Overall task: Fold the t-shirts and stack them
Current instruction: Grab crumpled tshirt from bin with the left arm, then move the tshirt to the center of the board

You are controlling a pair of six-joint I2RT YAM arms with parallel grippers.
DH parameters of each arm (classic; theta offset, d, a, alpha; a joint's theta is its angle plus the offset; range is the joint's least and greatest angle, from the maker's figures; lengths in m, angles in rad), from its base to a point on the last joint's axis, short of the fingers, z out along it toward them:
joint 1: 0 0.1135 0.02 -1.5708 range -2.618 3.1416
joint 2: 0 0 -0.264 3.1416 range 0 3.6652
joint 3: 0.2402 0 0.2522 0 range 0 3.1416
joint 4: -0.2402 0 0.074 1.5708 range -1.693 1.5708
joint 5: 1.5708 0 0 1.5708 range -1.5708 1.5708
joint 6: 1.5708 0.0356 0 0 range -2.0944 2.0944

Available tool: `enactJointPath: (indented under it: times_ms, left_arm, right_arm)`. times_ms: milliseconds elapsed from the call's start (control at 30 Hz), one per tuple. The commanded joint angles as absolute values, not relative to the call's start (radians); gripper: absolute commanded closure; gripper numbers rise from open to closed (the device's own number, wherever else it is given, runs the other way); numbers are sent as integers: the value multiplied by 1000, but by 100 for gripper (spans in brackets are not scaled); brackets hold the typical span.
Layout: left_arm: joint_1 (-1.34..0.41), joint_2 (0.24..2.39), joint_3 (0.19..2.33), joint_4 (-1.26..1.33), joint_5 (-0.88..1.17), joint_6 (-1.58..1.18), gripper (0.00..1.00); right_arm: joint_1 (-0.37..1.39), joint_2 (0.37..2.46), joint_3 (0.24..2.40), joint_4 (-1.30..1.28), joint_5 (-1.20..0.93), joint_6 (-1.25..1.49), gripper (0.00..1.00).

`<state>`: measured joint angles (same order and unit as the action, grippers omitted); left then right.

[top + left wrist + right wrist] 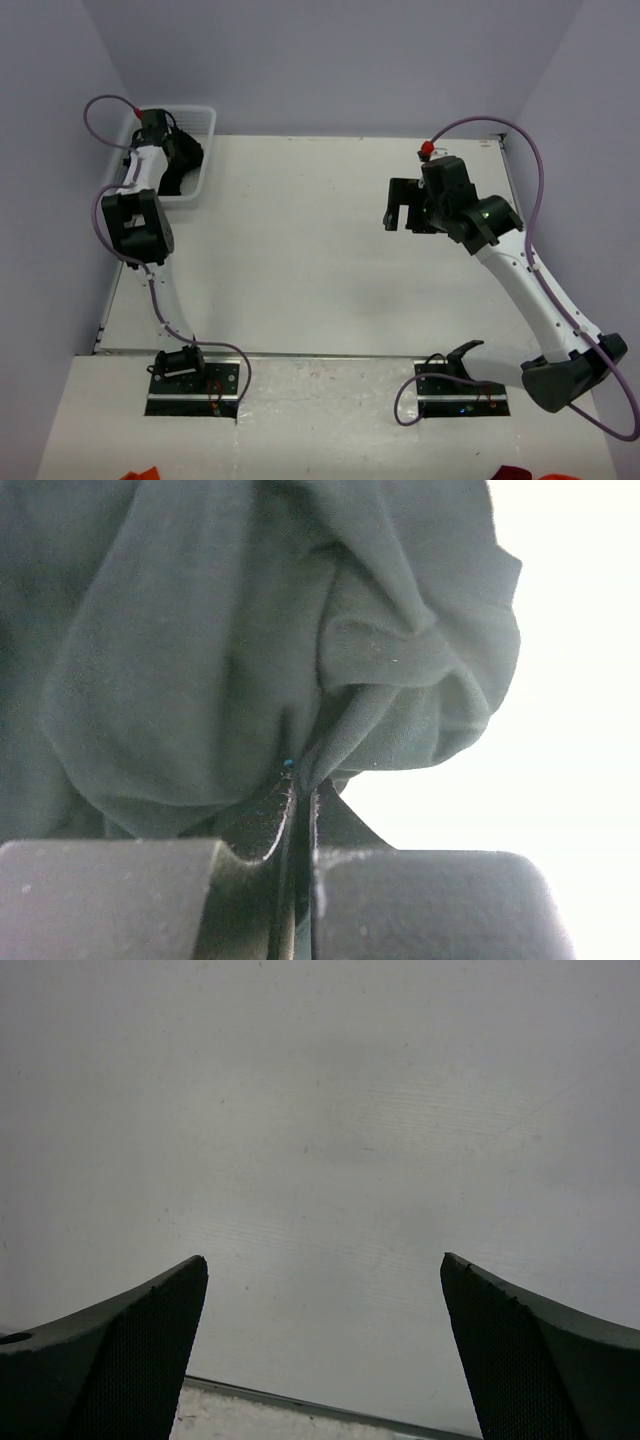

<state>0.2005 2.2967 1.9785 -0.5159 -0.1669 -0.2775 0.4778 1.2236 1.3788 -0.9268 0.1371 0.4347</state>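
A black t-shirt (200, 630) fills the left wrist view as bunched, wrinkled cloth. My left gripper (300, 785) is shut on a fold of it, with the cloth pinched between the fingertips. From above, the left gripper (185, 155) reaches down into the white mesh basket (205, 112) at the far left, where dark t-shirt cloth (172, 183) shows beside it. My right gripper (400, 207) hangs over the right part of the table, far from the basket. In its wrist view the right gripper (323, 1265) is open, with only the white table top between its fingers.
The white table (300, 260) spreads between the two arms. Purple walls close in the back and both sides. A purple cable (95, 115) loops beside the basket, and another arcs over the right arm (520, 255).
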Motion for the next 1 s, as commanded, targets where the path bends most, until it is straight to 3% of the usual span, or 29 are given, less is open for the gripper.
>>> enactJointPath:
  times_ms: [0,233,433,667,800,867,967]
  left_arm:
    - [199,2090,2005,-318,41,-278,100]
    - [195,1853,2075,-180,293,-313,100]
    - [167,1701,2072,67,628,-552,100]
    - [-44,1585,2059,323,821,-831,100]
    - [-145,1516,1895,624,868,-1095,100]
    - [-185,1462,1849,600,896,-1086,100]
    - [-198,1355,1589,458,867,-974,100]
  right_arm:
    - [483,1195,1379,-928,150,448,1]
    - [482,1184,1378,-914,213,443,1]
    - [482,1169,1351,-897,251,459,1]
    - [482,1147,1276,-839,278,497,1]
    - [482,1115,1218,-827,377,564,1]
    - [482,1074,1201,-812,464,598,1]
    - [482,1019,1157,-733,494,577,1]
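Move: My left hand is in the far left bin, with a bunch of the black t-shirt already pinched; the shirt's bulk lies some 6 cm right, 6 cm back and 4 cm lower. The bin's middle is about 6 cm right, 7 cm back and 4 cm below. The table's middle, where the shirt heads, is roughly 40 cm right, 26 cm back and 8 cm down; from my right hand it is about 20 cm left, 2 cm ahead and 25 cm down. I keep the black shirt pinched and whip my left hand up out of the bin, over 50 cm, nearly straight at first, then sweeping about 35 cm right and 25 cm back towards the table's middle, sinking slightly at the end. My wrist swings the fingers from steeply down to about level, pointing right. My open right hand eases about 5 cm right, turning clockwise. ##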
